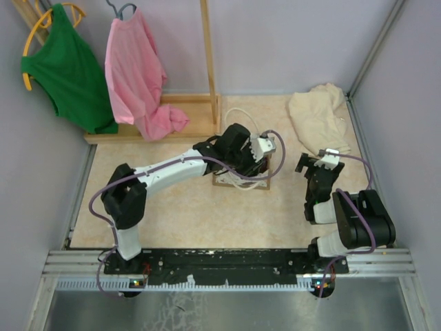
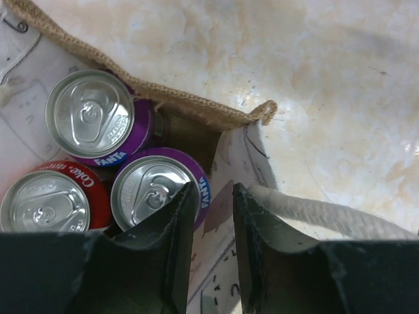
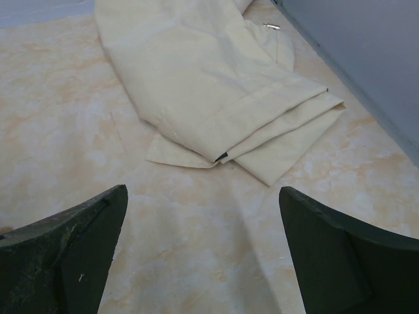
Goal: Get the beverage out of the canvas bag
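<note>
The canvas bag (image 2: 190,104) stands open below my left gripper (image 2: 214,196), mid-table under the left arm in the top view (image 1: 222,181). Inside it stand three beverage cans: a purple Fanta can (image 2: 154,193) right by my inner finger, a second Fanta can (image 2: 91,118) and a red Coke can (image 2: 46,206). The left gripper (image 1: 265,148) is partly open astride the bag's side wall (image 2: 213,261), one finger inside beside the near Fanta can, the other outside by a white rope handle (image 2: 327,216). My right gripper (image 3: 201,191) hangs open and empty over bare table (image 1: 313,164).
A folded cream cloth (image 3: 209,85) lies at the back right (image 1: 318,114) near the grey side wall. At the back left, a wooden rack base (image 1: 186,114) carries a pink shirt (image 1: 138,76) and a green shirt (image 1: 65,69).
</note>
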Action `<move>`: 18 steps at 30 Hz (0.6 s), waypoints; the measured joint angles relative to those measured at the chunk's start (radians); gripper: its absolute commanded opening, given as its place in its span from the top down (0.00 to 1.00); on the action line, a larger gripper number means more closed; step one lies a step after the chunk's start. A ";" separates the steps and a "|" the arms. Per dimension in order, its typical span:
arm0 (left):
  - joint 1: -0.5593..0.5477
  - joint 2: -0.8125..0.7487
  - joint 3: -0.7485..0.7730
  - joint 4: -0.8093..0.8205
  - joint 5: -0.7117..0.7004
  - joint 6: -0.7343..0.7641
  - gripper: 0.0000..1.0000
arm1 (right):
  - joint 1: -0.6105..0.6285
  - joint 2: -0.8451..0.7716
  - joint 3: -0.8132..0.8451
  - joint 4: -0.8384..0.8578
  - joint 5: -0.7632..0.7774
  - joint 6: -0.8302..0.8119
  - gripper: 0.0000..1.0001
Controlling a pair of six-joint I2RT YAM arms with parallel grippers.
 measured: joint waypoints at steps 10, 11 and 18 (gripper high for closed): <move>-0.049 0.000 -0.051 0.091 -0.156 0.024 0.50 | 0.000 0.000 0.000 0.000 0.000 0.000 0.01; -0.053 -0.004 -0.064 0.108 -0.171 0.025 0.49 | 0.000 0.000 0.000 0.000 0.000 0.000 0.01; -0.061 -0.016 -0.094 0.167 -0.265 0.026 0.36 | 0.000 0.000 0.000 0.000 0.000 0.000 0.01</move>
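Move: The near right purple Fanta can in the bag stands about 3 cm ahead of the left hand, level with it sideways, its middle some 7 cm below. The other purple can is about 8 cm ahead and 4 cm right, the red Coke can behind about 8 cm ahead and 3 cm left. From the idle right hand the near purple can lies roughly 25 cm left, 1 cm back and 3 cm below. The left hand, pointing rightward and down over the bag's near right corner, sinks barely 1 cm and then eases about 2 cm forward, bringing its fingertips over the near purple can. As it goes, the fingers open from about a third to some six tenths and the wrist rolls around 10 degrees so its forward side lifts, also turning slightly counter-clockwise, until the can's lid shows between the two fingertips; no grip on the can yet. ##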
